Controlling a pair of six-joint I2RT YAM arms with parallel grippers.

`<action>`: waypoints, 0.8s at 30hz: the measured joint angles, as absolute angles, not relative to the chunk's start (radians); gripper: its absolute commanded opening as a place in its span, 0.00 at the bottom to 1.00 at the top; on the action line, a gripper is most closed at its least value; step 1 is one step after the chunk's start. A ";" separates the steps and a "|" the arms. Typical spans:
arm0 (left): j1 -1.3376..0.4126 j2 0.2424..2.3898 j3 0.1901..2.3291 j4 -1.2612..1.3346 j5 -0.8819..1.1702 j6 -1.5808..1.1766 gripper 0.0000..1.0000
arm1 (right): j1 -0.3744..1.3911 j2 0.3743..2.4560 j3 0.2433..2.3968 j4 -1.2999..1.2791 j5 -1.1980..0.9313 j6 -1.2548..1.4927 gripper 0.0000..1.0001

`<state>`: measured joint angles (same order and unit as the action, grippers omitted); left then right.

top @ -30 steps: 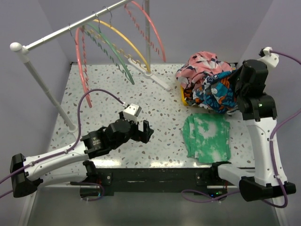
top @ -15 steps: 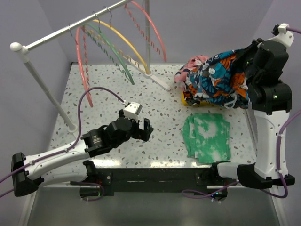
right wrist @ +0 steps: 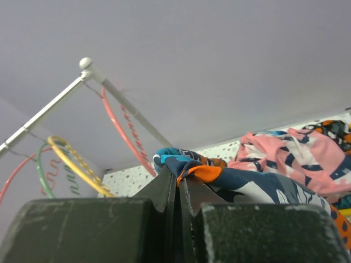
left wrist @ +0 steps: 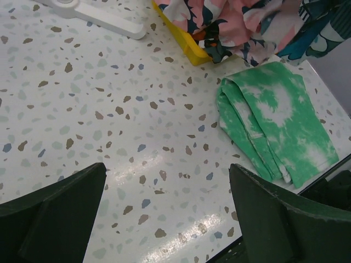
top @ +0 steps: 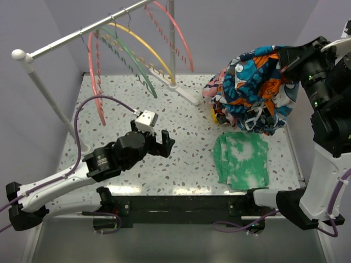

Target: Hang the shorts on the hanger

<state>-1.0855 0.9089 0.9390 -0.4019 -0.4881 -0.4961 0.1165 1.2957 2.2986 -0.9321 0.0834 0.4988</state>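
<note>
The shorts (top: 258, 87), printed teal, navy, orange and white, hang bunched in the air at the back right. My right gripper (top: 285, 60) is shut on a fold of them; the right wrist view shows the shorts (right wrist: 225, 178) pinched between the closed fingertips of that gripper (right wrist: 178, 178). A pink hanger (top: 94, 76) hangs at the near-left end of the rail. A second pink hanger (top: 181, 41) hangs at the far end and shows in the right wrist view (right wrist: 123, 129). My left gripper (top: 164, 147) is open and empty well above the table (left wrist: 167, 181).
A yellow hanger (top: 145, 46) and a green hanger (top: 134, 63) hang on the metal rail (top: 66, 38). A pink-white-navy garment (left wrist: 219, 16) lies in a yellow bin (left wrist: 184, 46) under the shorts. A green tie-dye cloth (top: 241, 159) lies at the front right. The white stand base (top: 181, 93) sits at the back.
My right gripper has lifted the shorts up off the pile, higher. My left gripper has shifted slightly away from the near edge and stays open.
</note>
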 measured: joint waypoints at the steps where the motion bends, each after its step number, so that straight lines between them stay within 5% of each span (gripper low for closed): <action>1: -1.085 0.907 0.945 -0.412 -0.492 -0.493 1.00 | 0.117 1.295 2.299 -0.932 0.058 0.504 0.00; 6: -1.085 0.896 0.987 -0.461 -0.513 -0.478 0.99 | 0.155 1.209 2.052 -0.866 -0.054 0.547 0.00; 9: -1.085 0.880 1.008 -0.472 -0.524 -0.475 0.98 | 0.401 1.167 1.820 -0.817 0.041 0.558 0.00; 13: -1.085 0.870 1.013 -0.491 -0.543 -0.479 0.93 | 0.686 1.213 1.538 -0.711 0.102 0.579 0.40; 16: -1.085 0.868 0.999 -0.496 -0.550 -0.489 0.86 | 0.752 1.299 1.354 -0.648 0.102 0.599 0.56; 21: -1.085 0.875 0.898 -0.477 -0.535 -0.524 0.60 | 0.783 1.349 1.239 -0.643 0.141 0.593 0.62; 24: -1.085 0.917 0.828 -0.460 -0.522 -0.558 0.56 | 0.786 1.248 1.239 -0.635 0.172 0.578 0.61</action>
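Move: The right hand holds the shorts bunched at one end, high over the table's right side; the bare table patch they are swung to lies level with it ahead, about 19 cm to its left and some 55 cm below. The yellow basket is about 17 cm ahead, 4 right and 52 below, the green cloth about 7 back, 1 right and 57 below. From the left hand that patch is some 8 cm ahead, 14 right and 25 below. The right arm sweeps the hanging shorts down and to the left from above the basket side to the open table before the left hand, dropping nearly 40 cm while going a bit over 20 cm left, tipping the fingers down some 40 degrees and turning counter-clockwise; late in the descent its fingers open and let go, and it starts back up a few centimetres. Meanwhile the left hand rises slightly while easing left, then sinks to end about 6 cm lower near the shorts' left side, its wide-open fingers narrowing to a bit over half without holding anything. ##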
